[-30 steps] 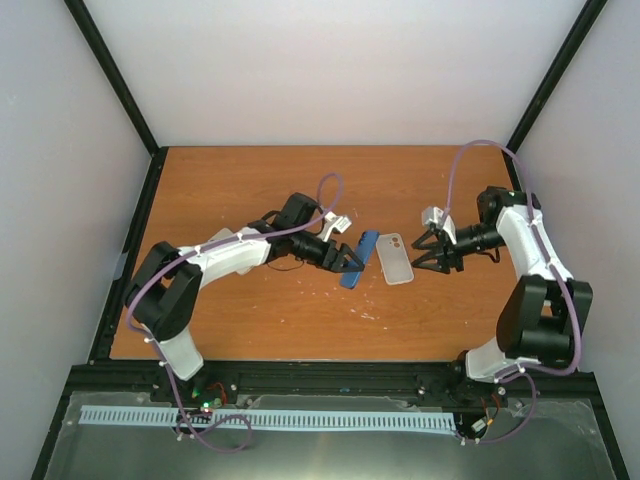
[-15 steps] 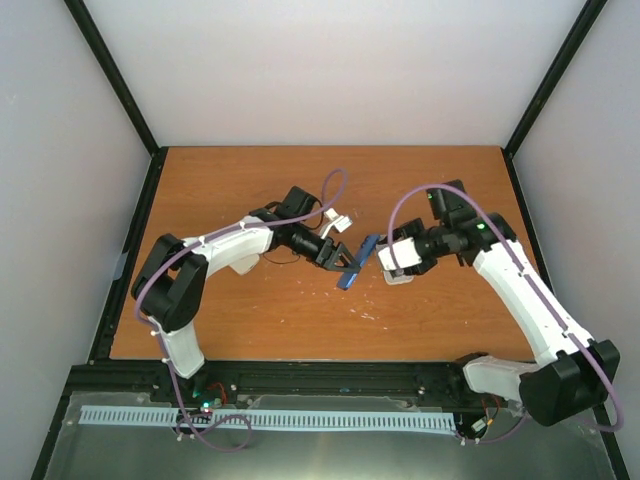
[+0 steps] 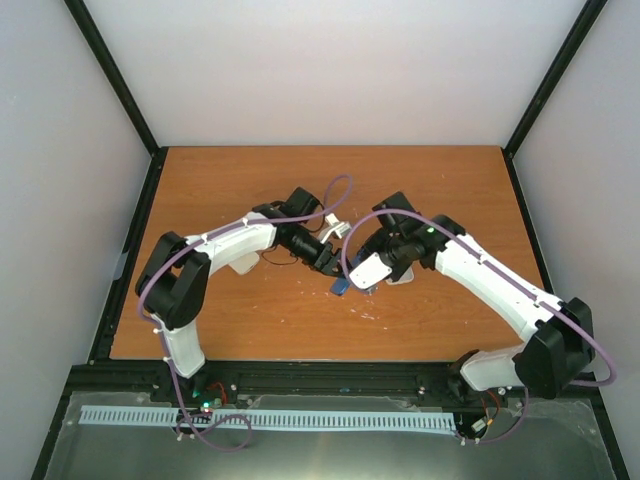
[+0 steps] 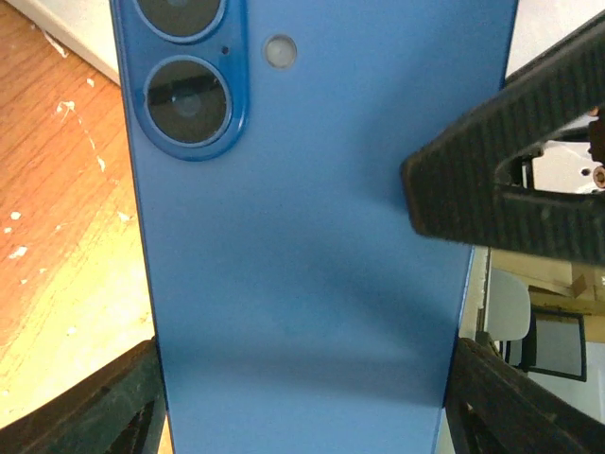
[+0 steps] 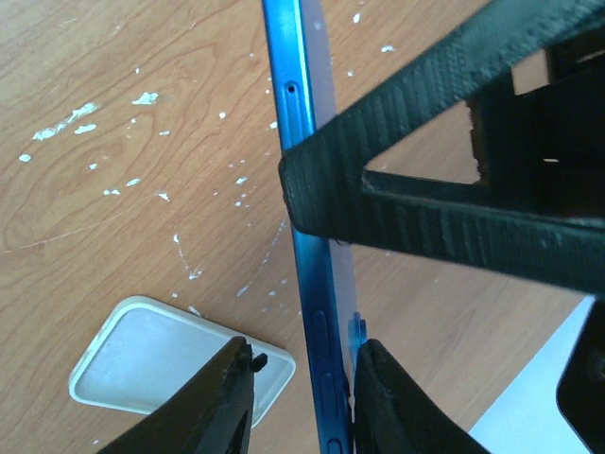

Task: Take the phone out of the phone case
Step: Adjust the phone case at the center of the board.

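Note:
My left gripper (image 3: 335,272) is shut on the blue phone (image 3: 341,286) and holds it on edge just above the table centre. In the left wrist view the phone's back (image 4: 302,236) with its two lenses fills the frame, and my left gripper (image 4: 302,407) clamps its long edges. My right gripper (image 3: 362,275) has come up against the phone from the right. In the right wrist view the right gripper (image 5: 302,397) straddles the phone's thin edge (image 5: 312,284). One finger touches its face and the other stands apart. The white phone case (image 5: 170,364) lies empty on the table, partly under the right arm (image 3: 402,278).
Small white flecks (image 5: 71,123) dot the wooden table (image 3: 230,185). Black frame rails (image 3: 130,240) run along the table's sides. Both forearms crowd the table's middle, and their purple cables (image 3: 345,185) loop above them.
My right arm has swung left from beside the case to the phone, and its jaws have narrowed around it. The left gripper has drawn the phone slightly nearer.

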Controlling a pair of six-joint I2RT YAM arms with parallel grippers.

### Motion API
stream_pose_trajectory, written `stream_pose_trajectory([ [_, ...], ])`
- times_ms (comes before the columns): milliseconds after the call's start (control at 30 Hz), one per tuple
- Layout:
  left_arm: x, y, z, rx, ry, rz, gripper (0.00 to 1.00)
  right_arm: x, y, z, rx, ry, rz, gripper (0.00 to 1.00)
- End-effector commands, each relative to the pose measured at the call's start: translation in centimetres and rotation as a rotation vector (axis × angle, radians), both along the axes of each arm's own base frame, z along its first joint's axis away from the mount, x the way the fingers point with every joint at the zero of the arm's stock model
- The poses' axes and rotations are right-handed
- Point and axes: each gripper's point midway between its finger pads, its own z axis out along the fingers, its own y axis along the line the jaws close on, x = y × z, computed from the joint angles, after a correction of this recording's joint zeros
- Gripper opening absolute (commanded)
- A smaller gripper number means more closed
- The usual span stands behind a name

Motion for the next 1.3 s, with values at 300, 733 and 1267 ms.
stream_pose_trajectory([
  [300, -1.2, -0.1, 0.5, -0.041, -0.046, -0.047, 0.61, 0.1, 0.9, -2.0, -0.112, -0.082, 0.063, 0.1],
  [733, 5.8, 7.1, 2.9, 0.115, -0.286, 0.338, 0.94, -1.1, 1.1, -4.0, -0.005, 0.099, -0.127, 0.03],
  [1267, 13.2, 24.8, 1.4, 0.396, -0.209, 1.181, 0.95, 8.4, 2.6, -5.5, 0.439, 1.588, -1.274, 0.04],
])
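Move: The left hand already holds the blue phone across its width; its middle is about 2 cm ahead and 2 cm right of that hand, at its height. From the right hand, whose fingers straddle the phone's upper long edge, that middle lies some 2 cm back, 2 cm left and 4 cm below. The empty case is on the board roughly 8 cm right of the right hand, 3 cm ahead, 15 cm below. The white phone lies about 31 cm left of the left hand, 1 cm ahead, 13 cm below. The right fingers close onto the phone's faces at its long edge and pinch it, both hands sinking slightly while the left still holds on; then the left opens and backs off leftward, about 20 cm left and 12 forward, turning counter-clockwise. The right keeps its pinch, dips, then carries the phone some 9 cm forward, turning it over through roughly 85 degrees, partly clockwise. ##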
